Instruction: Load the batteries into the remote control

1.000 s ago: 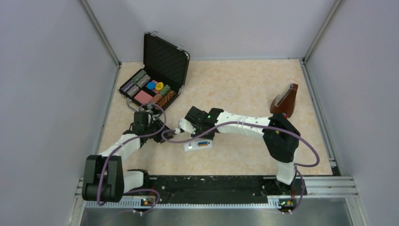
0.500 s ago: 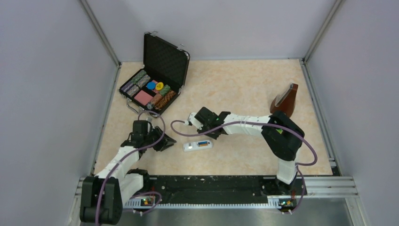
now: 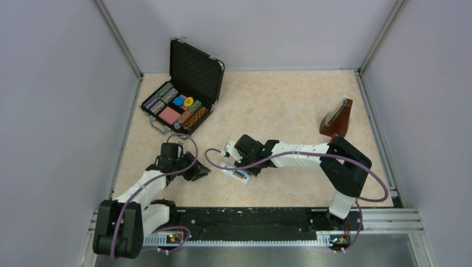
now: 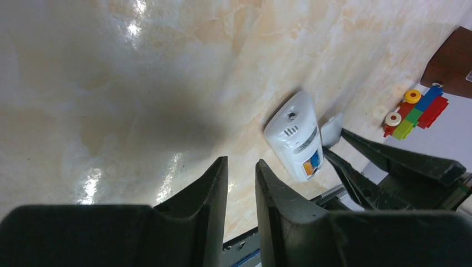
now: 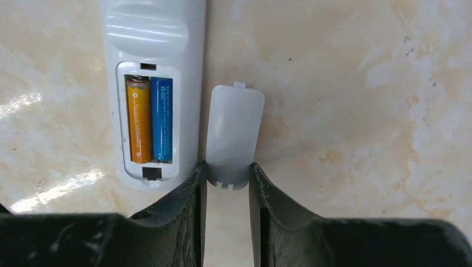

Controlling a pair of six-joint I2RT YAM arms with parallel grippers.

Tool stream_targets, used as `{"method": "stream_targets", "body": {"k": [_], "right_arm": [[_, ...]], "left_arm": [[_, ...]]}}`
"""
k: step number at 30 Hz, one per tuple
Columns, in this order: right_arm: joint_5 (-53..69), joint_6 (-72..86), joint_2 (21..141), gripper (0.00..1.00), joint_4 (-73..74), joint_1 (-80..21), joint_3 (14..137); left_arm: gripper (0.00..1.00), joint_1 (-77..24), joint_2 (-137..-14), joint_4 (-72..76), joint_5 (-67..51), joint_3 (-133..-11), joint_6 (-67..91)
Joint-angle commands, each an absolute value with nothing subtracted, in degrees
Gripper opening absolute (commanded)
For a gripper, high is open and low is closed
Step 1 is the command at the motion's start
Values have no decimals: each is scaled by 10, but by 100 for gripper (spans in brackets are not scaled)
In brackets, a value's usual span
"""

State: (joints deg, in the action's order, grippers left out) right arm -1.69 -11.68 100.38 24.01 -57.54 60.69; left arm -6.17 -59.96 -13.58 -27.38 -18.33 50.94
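Note:
The remote control (image 5: 150, 33) lies back-up on the table, white, with its slot uncovered. Both batteries sit side by side in the slot, the orange one (image 5: 139, 119) left of the blue one (image 5: 161, 118). Just right of the remote lies a small white cover piece (image 5: 234, 133), and my right gripper (image 5: 227, 167) is shut on its near end, one finger against each long edge. In the top view the right gripper (image 3: 230, 160) hangs over the remote (image 3: 239, 174). My left gripper (image 4: 242, 162) hovers left of the remote (image 4: 295, 137), jaws slightly apart with nothing between them.
An open black case of poker chips (image 3: 181, 100) stands at the back left. A brown wedge-shaped object (image 3: 337, 119) is at the right. A multicoloured toy block train (image 4: 414, 111) shows in the left wrist view. The black rail (image 3: 250, 217) runs along the near edge.
My right gripper has come nearer and lower, bringing the cover down beside the remote, and the remote has turned a good deal. The left arm has drawn back and its jaws have narrowed a little.

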Motion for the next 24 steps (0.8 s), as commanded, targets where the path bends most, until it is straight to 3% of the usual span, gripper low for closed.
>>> {"method": "stream_targets", "body": {"k": [1,7,17,24], "right_arm": [[-9,-74,966,10,232,-589,608],[-83,-16,973,10,342,-588,692],[-6,15,1045,11,540,-607,837],[-3,4,1089,11,572,-630,883]], "left_arm": [[30,-64,-612,-110,-263,-197,518],[30,-64,-633,-97,-264,-218,511],[29,-64,-680,-93,-198,-267,492],[29,-41,-713,-105,-152,-320,504]]}}
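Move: The battery cover is already pinched in my right fingers, low beside the remote. The remote's open battery compartment, both batteries in it, is about 4 cm to this hand's left and 2 cm back, at nearly the same height. The remote's middle is some 7 cm left and 2 cm back. From my empty left hand the compartment is about 16 cm to the right, level fore and aft, and some 3 cm lower. I keep the cover pinched in my right fingers and lift it about 7 cm from beside the remote. Then I draw it back some 3 cm, a little to the left, and sink about 2 cm towards the open compartment, the fingertips tipping back roughly 10 degrees. After a short wait my left hand backs away from the remote, about 6 cm forward and slightly left, empty. ##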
